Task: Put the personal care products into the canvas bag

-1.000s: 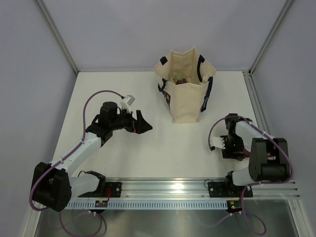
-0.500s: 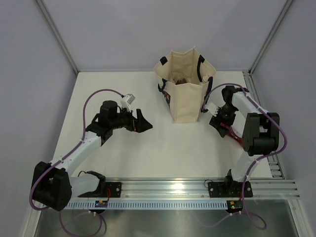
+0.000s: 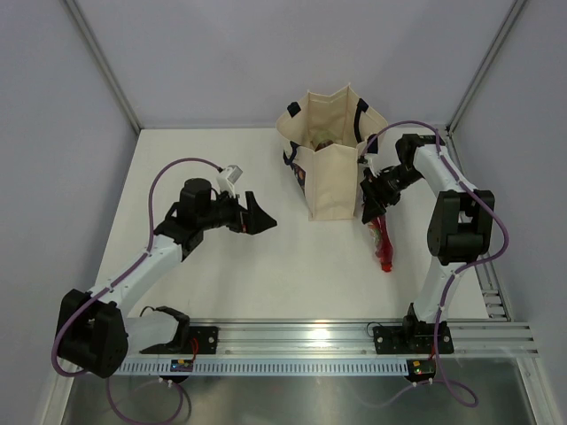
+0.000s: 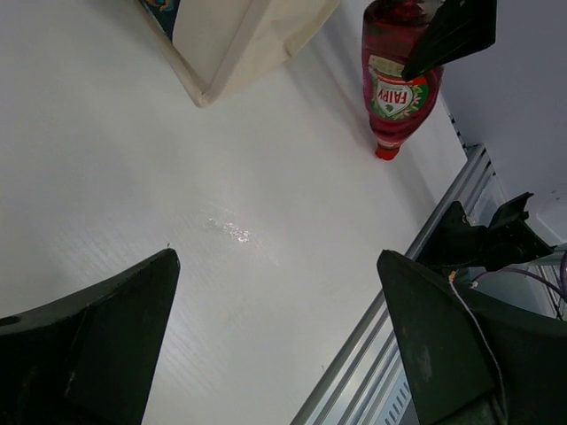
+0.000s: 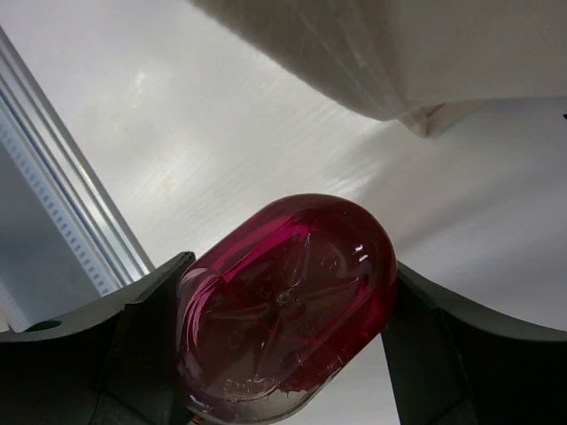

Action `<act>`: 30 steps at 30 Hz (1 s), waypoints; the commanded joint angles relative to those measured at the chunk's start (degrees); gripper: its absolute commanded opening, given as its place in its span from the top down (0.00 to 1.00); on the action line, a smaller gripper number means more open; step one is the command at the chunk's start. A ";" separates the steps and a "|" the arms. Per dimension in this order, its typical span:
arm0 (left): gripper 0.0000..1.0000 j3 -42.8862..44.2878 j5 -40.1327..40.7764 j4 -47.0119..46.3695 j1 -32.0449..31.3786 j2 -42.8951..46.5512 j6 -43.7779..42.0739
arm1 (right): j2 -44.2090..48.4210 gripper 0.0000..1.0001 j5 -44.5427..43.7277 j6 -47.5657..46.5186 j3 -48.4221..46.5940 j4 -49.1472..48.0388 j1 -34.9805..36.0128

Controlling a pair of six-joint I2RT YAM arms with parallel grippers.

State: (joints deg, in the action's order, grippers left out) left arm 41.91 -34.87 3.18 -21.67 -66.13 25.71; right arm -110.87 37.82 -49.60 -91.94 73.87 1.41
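The canvas bag (image 3: 332, 168) stands upright and open at the back middle of the table, with something dark reddish showing inside (image 3: 326, 142). My right gripper (image 3: 373, 191) hangs just right of the bag, shut on the base end of a dark red bottle (image 3: 382, 237) whose cap points down toward the table. The right wrist view shows the bottle's base (image 5: 283, 301) wedged between the right gripper's (image 5: 285, 297) fingers, with the bag (image 5: 425, 44) above. My left gripper (image 3: 257, 215) hovers open and empty left of the bag. Its wrist view shows the left gripper (image 4: 276, 266), the bag's corner (image 4: 239, 44) and the labelled bottle (image 4: 396, 84).
An aluminium rail (image 3: 337, 336) runs along the near edge of the table, and a second rail (image 3: 465, 195) lines the right side. Grey walls with frame posts close in the back and sides.
My right arm swung from the near right up to the bag's right side, carrying the dark red bottle, which now hangs cap-down. The left arm stayed put.
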 commanded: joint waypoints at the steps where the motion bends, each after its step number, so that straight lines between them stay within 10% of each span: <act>1: 0.01 1.86 -0.73 -7.31 -2.23 -1.10 3.37 | 0.74 1.00 12.44 5.48 -3.42 5.24 0.70; 19: 0.01 23.81 25.11 0.15 -30.35 -24.03 -3.12 | 2.50 1.00 21.15 33.95 13.88 -15.50 1.05; 30: 0.01 20.24 40.50 3.68 -38.45 -26.52 -16.03 | 8.90 0.98 15.97 25.90 18.02 -16.30 1.75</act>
State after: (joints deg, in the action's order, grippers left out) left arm 65.45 -0.75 8.75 -60.80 -97.73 15.73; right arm -108.05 55.53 -18.74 -73.95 57.91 1.96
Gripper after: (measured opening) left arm 0.987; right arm 0.016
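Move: The dark red bottle, still gripped near its base by the right hand, hangs cap-down; its middle is about 29 cm to the left hand's right, 2 cm ahead and 12 cm lower. From the right hand, the bag's middle lies roughly 10 cm left, 8 cm ahead and 4 cm higher, and the bottle's middle is 5 cm back, 1 cm right and 5 cm below. Rightwards fast, some 18 cm, the open left hand sweeps towards the bottle, then drops about 8 cm and draws back a little, rolling its left side up, to end above the bottle without visible contact. The right hand goes left about 5 cm, then back a little, turning clockwise and tipping; it loses its hold on the bottle and its fingers snap shut empty. ##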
